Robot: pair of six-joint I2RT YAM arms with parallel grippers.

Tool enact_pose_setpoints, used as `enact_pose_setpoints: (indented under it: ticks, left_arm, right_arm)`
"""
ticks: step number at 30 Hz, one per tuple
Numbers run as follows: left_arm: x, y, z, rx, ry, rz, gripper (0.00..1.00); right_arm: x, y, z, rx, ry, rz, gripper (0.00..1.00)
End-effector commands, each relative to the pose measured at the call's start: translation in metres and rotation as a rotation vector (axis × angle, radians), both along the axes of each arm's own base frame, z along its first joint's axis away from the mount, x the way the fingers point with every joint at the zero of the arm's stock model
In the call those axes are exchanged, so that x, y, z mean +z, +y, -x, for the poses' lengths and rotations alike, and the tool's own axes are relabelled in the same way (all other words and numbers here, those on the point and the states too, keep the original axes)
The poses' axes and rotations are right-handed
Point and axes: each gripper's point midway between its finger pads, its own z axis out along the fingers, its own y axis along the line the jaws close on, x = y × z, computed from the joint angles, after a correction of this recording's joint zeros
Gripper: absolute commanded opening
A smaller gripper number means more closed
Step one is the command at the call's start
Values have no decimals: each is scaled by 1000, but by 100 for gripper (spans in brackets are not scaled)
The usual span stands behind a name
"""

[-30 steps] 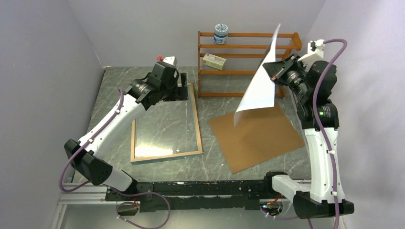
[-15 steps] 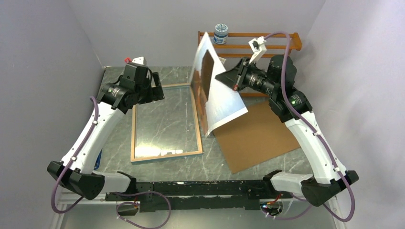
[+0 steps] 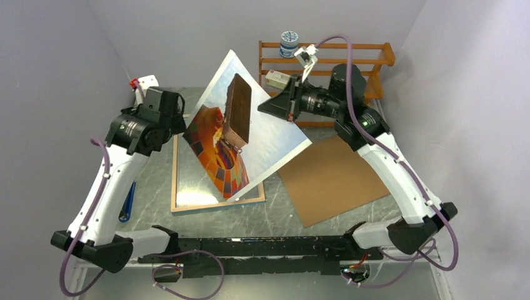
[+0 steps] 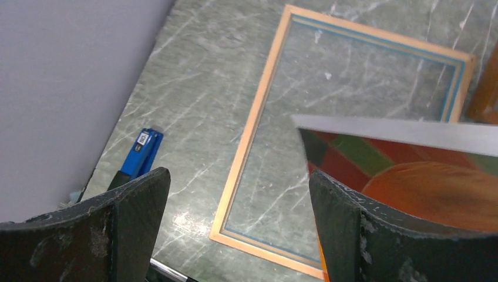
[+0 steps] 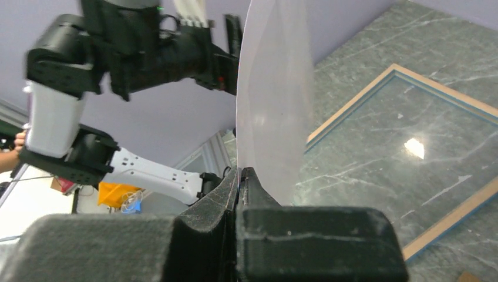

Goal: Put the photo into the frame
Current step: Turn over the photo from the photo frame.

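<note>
The photo point(image 3: 219, 159) hangs tilted over the frame, its balloon print facing up and its lower corner near the frame's front rim. My right gripper point(image 3: 275, 107) is shut on the photo's upper right edge. In the right wrist view the white sheet point(image 5: 273, 100) rises edge-on out of the closed right gripper point(image 5: 241, 176). The frame point(image 3: 212, 205) lies flat on the table, wood-coloured rim up, pane clear. My left gripper point(image 3: 177, 115) hovers open at the frame's far left corner, holding nothing. The left wrist view looks past the left gripper point(image 4: 235, 235) to the frame point(image 4: 252, 129) and the photo's edge point(image 4: 423, 176).
A brown backing board point(image 3: 334, 178) lies flat to the right of the frame. A wooden shelf rack point(image 3: 325, 62) at the back holds a jar point(image 3: 289, 44) and a small box point(image 3: 279, 80). A blue tool point(image 3: 127, 201) lies by the left wall.
The right arm swung left, carrying the photo from above the backing board to over the frame, and turned the print into view. The left arm drew back to the left.
</note>
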Motion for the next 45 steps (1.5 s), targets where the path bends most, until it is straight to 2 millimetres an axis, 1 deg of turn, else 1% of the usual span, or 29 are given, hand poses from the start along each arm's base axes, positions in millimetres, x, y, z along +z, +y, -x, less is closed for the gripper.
enact_pose_setpoints:
  ticks: [1, 3, 6, 8, 10, 12, 13, 14, 16, 18, 20, 21, 23, 25, 26, 27, 28, 29, 32, 35, 36, 38, 39, 42, 45]
  left_arm:
    - [34, 28, 16, 132, -124, 4, 94]
    - [37, 20, 13, 92, -144, 62, 94]
    - [37, 14, 8, 75, -155, 137, 94]
    - [36, 9, 0, 55, -153, 190, 94]
    - [36, 1, -12, 17, -143, 250, 94]
    - [34, -2, -24, -2, -125, 303, 94]
    - [31, -6, -31, -26, -112, 345, 94]
    - [31, -6, -40, -36, -114, 379, 94]
    - [24, -6, -55, -66, -97, 471, 94]
    - [16, 5, -68, -62, -80, 568, 94]
    - [6, 17, -80, -51, -63, 671, 94]
    - [3, 28, -85, -35, -67, 722, 94]
    - [-2, 37, -92, -36, -73, 818, 94]
    - [-4, 40, -95, -44, -79, 898, 94]
    - [-4, 42, -96, -49, -87, 922, 94]
    - [-3, 43, -98, -51, -95, 945, 94]
    - [-3, 42, -99, -59, -100, 967, 94]
    - [-2, 41, -100, -67, -107, 987, 94]
    - [-6, 39, -101, -74, -100, 1036, 94]
    - [-14, 48, -99, -55, -105, 1045, 94]
    - [-18, 52, -99, -51, -101, 1043, 94]
    - [-32, 60, -95, -40, -71, 1050, 94]
    - [-44, 63, -94, -34, -46, 1066, 94]
    - [-75, 68, -80, 0, 24, 1141, 94]
    - [-85, 60, -70, -2, 45, 1193, 94]
  right_arm:
    - [-2, 6, -13, -33, -32, 61, 0]
    - [-12, 9, -25, -50, -37, 103, 0]
    - [-15, 12, -42, -75, -94, 156, 0]
    - [-16, 14, -59, -106, -139, 193, 0]
    - [-17, 15, -80, -159, -168, 238, 0]
    - [-11, 17, -96, -187, -213, 266, 0]
    - [-6, 18, -103, -200, -243, 270, 0]
    - [3, 18, -109, -218, -283, 267, 0]
    - [12, 18, -122, -253, -318, 273, 0]
    - [29, 16, -127, -281, -363, 265, 0]
    - [44, 17, -124, -271, -418, 242, 0]
    - [48, 17, -122, -263, -437, 228, 0]
    - [48, 22, -115, -220, -458, 211, 0]
    - [35, 31, -104, -144, -474, 215, 0]
    - [24, 35, -100, -112, -493, 235, 0]
    - [4, 42, -96, -78, -488, 266, 0]
    - [-1, 47, -90, -58, -516, 276, 0]
    - [-22, 56, -88, -40, -514, 311, 0]
    - [-59, 78, -76, -1, -534, 373, 0]
    - [-98, 101, -63, 46, -526, 452, 0]
    - [-109, 109, -55, 66, -526, 471, 0]
    - [-124, 119, -49, 59, -525, 500, 0]
    - [-131, 123, -47, 55, -523, 508, 0]
    - [-141, 131, -39, 36, -542, 520, 0]
    - [-145, 138, -30, 34, -574, 514, 0]
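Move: The right gripper still pinches the photo near one edge; the empty frame it is taken to has its middle about 18 cm ahead, 17 cm left and 44 cm below. The brown board lies roughly 11 cm ahead and 26 cm right, as low. From the open left hand, the photo's middle is some 20 cm right, 2 cm back and slightly higher, and the frame's 14 cm ahead, 11 cm right and 31 cm below. Keep the right gripper shut on the photo and swing it forward about 13 cm, then bring it back, left and down towards the frame, ending some 18 cm lower, with the fingers tipping down about 30 degrees and the wrist rolling. Take the open left gripper forward, left and finally down, rolling it roughly 60 degrees, left side dropping. ##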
